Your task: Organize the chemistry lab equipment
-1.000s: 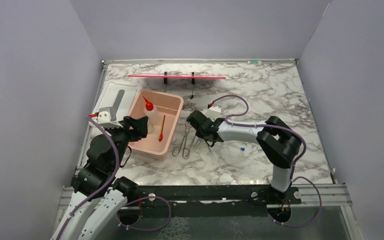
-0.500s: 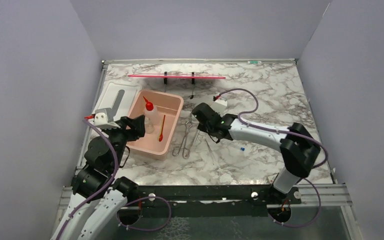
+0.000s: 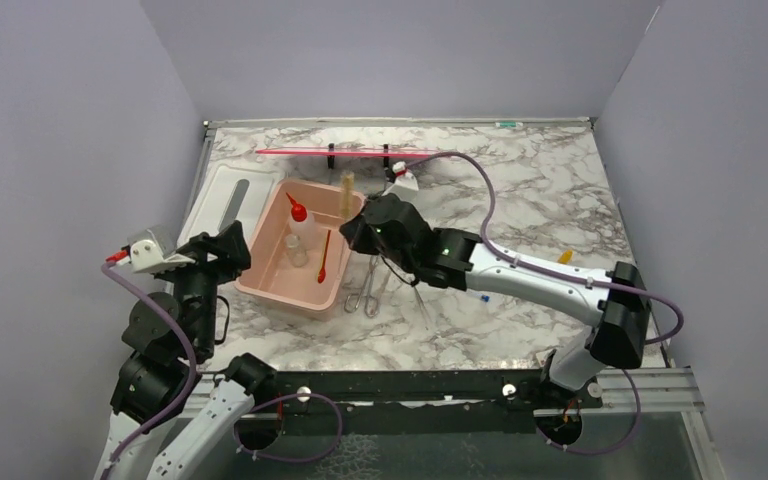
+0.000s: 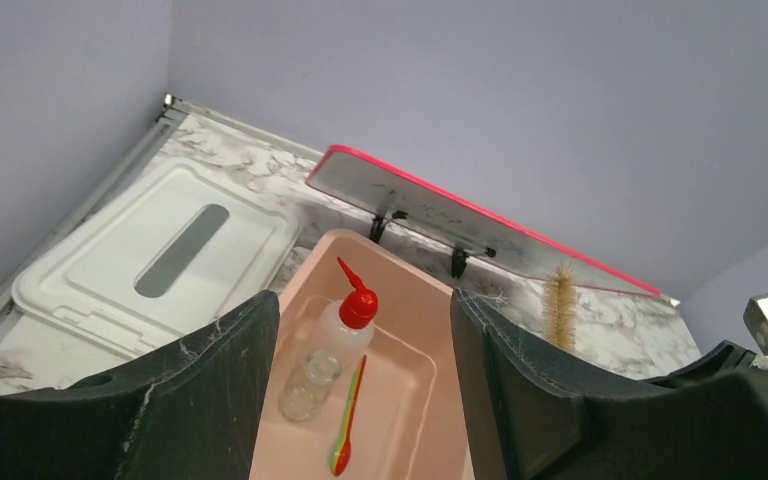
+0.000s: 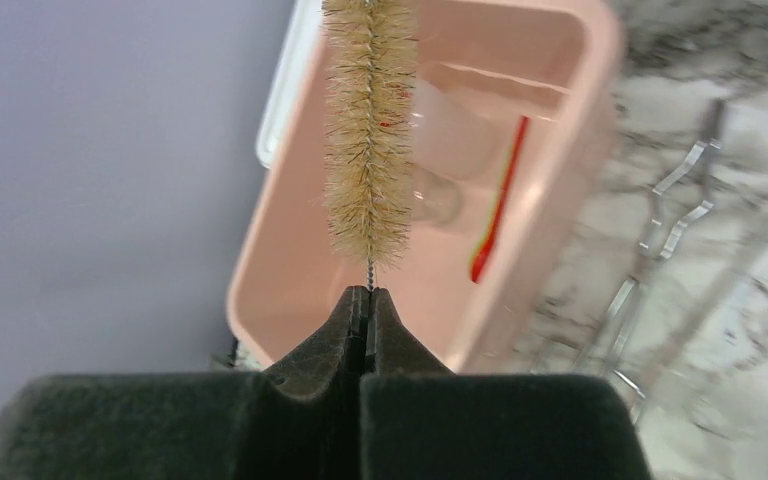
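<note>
My right gripper (image 3: 349, 224) is shut on the wire stem of a small bristle brush (image 3: 346, 192), holding it upright over the right rim of the pink tub (image 3: 260, 283). In the right wrist view the brush (image 5: 368, 130) rises from my closed fingertips (image 5: 368, 297). In the tub lie a clear squeeze bottle with a red nozzle (image 3: 301, 224), a glass vial (image 3: 296, 250) and a red tool (image 3: 324, 256). Metal tongs (image 3: 364, 288), a thin rod (image 3: 422, 302) and a blue-capped tube (image 3: 483, 297) rest on the marble right of the tub. My left gripper (image 3: 228, 243) is open and empty, left of the tub.
A white lid (image 3: 228, 196) lies behind and left of the tub. A red-edged board (image 3: 355, 152) stands on two clips at the back. A small orange item (image 3: 565, 257) sits at the right. Grey walls close in three sides.
My right gripper shut on the brush, lifted it off the marble and carried it left and back to the tub's rim. The left arm pulled back to the left.
</note>
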Controlling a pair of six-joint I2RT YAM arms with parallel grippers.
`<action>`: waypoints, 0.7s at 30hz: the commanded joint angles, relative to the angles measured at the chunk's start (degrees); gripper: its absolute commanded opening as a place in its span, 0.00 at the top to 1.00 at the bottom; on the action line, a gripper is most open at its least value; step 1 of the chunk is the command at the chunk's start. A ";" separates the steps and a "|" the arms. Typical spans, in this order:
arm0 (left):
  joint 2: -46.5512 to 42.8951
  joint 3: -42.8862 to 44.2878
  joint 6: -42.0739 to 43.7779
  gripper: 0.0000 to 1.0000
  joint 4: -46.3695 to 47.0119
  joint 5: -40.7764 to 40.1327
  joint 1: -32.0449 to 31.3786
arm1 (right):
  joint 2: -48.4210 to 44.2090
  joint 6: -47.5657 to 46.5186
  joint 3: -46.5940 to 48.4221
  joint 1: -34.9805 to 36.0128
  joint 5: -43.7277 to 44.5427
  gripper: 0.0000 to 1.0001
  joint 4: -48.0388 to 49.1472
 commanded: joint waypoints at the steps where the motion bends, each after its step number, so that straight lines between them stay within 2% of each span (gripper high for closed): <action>1: -1.13 2.52 1.75 0.34 -1.33 -5.12 -0.41 | 7.75 -0.76 8.28 3.43 5.27 0.99 0.73; 4: -1.67 2.70 2.02 0.34 -1.40 -5.60 -0.50 | 13.75 1.52 13.77 5.39 11.34 0.99 -1.51; 10: -1.76 4.23 4.19 0.34 -2.02 -8.09 -0.71 | 25.80 8.82 26.22 6.03 18.11 0.99 -11.36; 15: -2.18 5.02 5.44 0.34 -2.12 -9.65 -0.93 | 35.46 22.30 38.94 6.04 22.62 0.99 -27.75; 21: -2.43 4.68 5.55 0.34 -2.29 -9.57 -1.15 | 39.95 19.61 42.09 6.04 21.52 0.99 -25.53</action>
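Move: The right hand, holding the brush, has the middle of the pink tray about 9 cm to its left, 7 cm ahead and 20 cm below. In the tray, the wash bottle stands some 10 cm left and 10 cm ahead of that hand, the glass jar 11 cm left and 6 cm ahead, the spoons 5 cm left and 5 cm ahead. Tongs lie outside, 4 cm right, 2 cm ahead. From the left hand the tray is about 14 cm ahead, 8 cm right, 31 cm below. Still pinching the brush in shut fingers, the right hand sweeps about 10 cm left over the tray's near-side contents, rising slightly first, then sinks some 9 cm towards the tray floor while easing forward a few centimetres. The wrist swings clockwise and tips down, roughly 20 degrees in all. The left hand, empty and open, draws off about 4 cm, mainly left, clearing the tray. ##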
